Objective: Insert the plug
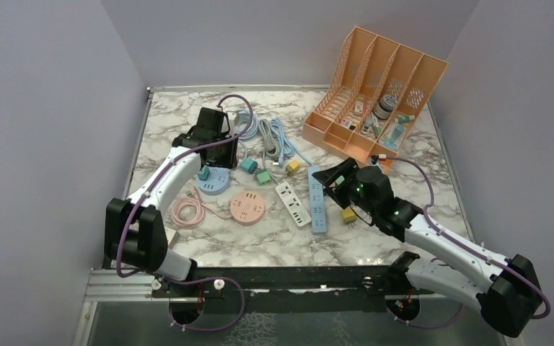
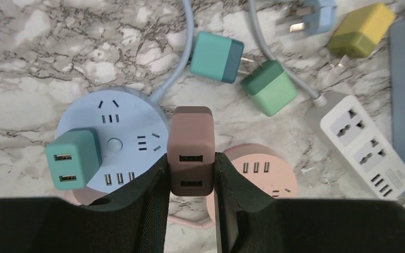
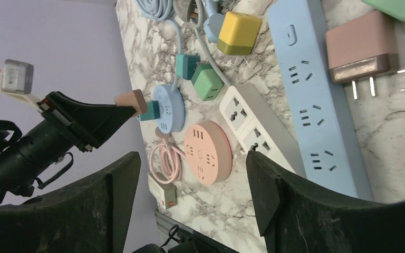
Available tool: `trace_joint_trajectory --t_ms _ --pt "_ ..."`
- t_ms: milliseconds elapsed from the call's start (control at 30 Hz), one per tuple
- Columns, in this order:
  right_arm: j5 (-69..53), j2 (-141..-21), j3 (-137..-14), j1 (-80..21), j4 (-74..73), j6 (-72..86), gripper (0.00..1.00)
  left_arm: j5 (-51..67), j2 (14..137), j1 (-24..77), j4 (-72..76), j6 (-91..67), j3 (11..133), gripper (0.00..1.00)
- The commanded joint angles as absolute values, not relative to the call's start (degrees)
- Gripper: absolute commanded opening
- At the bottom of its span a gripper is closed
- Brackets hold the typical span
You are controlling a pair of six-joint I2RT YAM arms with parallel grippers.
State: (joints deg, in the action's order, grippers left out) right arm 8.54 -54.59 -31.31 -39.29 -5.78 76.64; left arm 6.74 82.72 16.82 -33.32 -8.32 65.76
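My left gripper [image 2: 191, 159] is shut on a brownish-pink USB charger plug [image 2: 191, 132], gripping its two sides, USB ports facing the camera. It hangs over the right edge of the round blue power strip [image 2: 129, 118], beside the round pink power strip [image 2: 261, 168]. A teal charger [image 2: 74, 158] sits in the blue strip's left side. In the top view the left gripper [image 1: 216, 160] stands just above that blue strip [image 1: 215, 184]. My right gripper [image 3: 192, 163] is open and empty, raised above the table; in the top view this gripper [image 1: 332, 176] is near the long blue strip [image 1: 318, 202].
A pink plug with bare prongs [image 3: 358, 47] lies beside the long blue strip. A white power strip [image 1: 293, 203], green [image 1: 262, 176], teal [image 1: 249, 166] and yellow [image 1: 293, 166] plugs, coiled cables [image 1: 260, 130] and an orange file organiser [image 1: 375, 94] are around.
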Motion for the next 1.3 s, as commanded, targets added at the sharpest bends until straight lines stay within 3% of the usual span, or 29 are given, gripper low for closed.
trace_joint_trajectory --t_ms 0,533,1267 --pt "11.99 -53.20 -30.72 -39.29 -10.63 73.67 0.73 6.35 87.14 15.45 -40.18 -3.32 68.43 0.00" --pt "9.39 -55.25 -31.45 -39.28 -10.86 73.19 0.72 3.28 95.65 12.04 -46.21 -2.35 72.94 0.00" --pt "4.96 -61.89 -31.79 -39.28 -8.22 74.67 0.70 1.08 96.79 12.04 -49.35 -3.00 74.79 0.00"
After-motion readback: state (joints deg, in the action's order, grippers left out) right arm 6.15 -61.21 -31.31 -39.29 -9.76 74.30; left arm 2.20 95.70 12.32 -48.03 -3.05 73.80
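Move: About 7 cm to the left hand's left, roughly level with it and some 10 cm below, lies the blue disc strip, for which the hand holds a brown-pink plug. The inserted teal plug stands about 3 cm farther left, on the disc. Right of the hand lie the teal adapter, 4 cm over and 5 cm out, and the green adapter, 8 cm over and 1 cm out; the pink disc lies 9 cm back and 3 cm right. From the right hand the blue disc is some 33 cm left and 7 cm ahead. Dropping some 5 cm and swinging about 5 cm left, the left hand carries the still-gripped plug over the right-hand socket of the blue disc strip, tipping its fingers nearer to straight down by some 20 degrees, then nearly stops just above it. The right hand, open and empty, sinks about 5 cm near the long blue strip. ##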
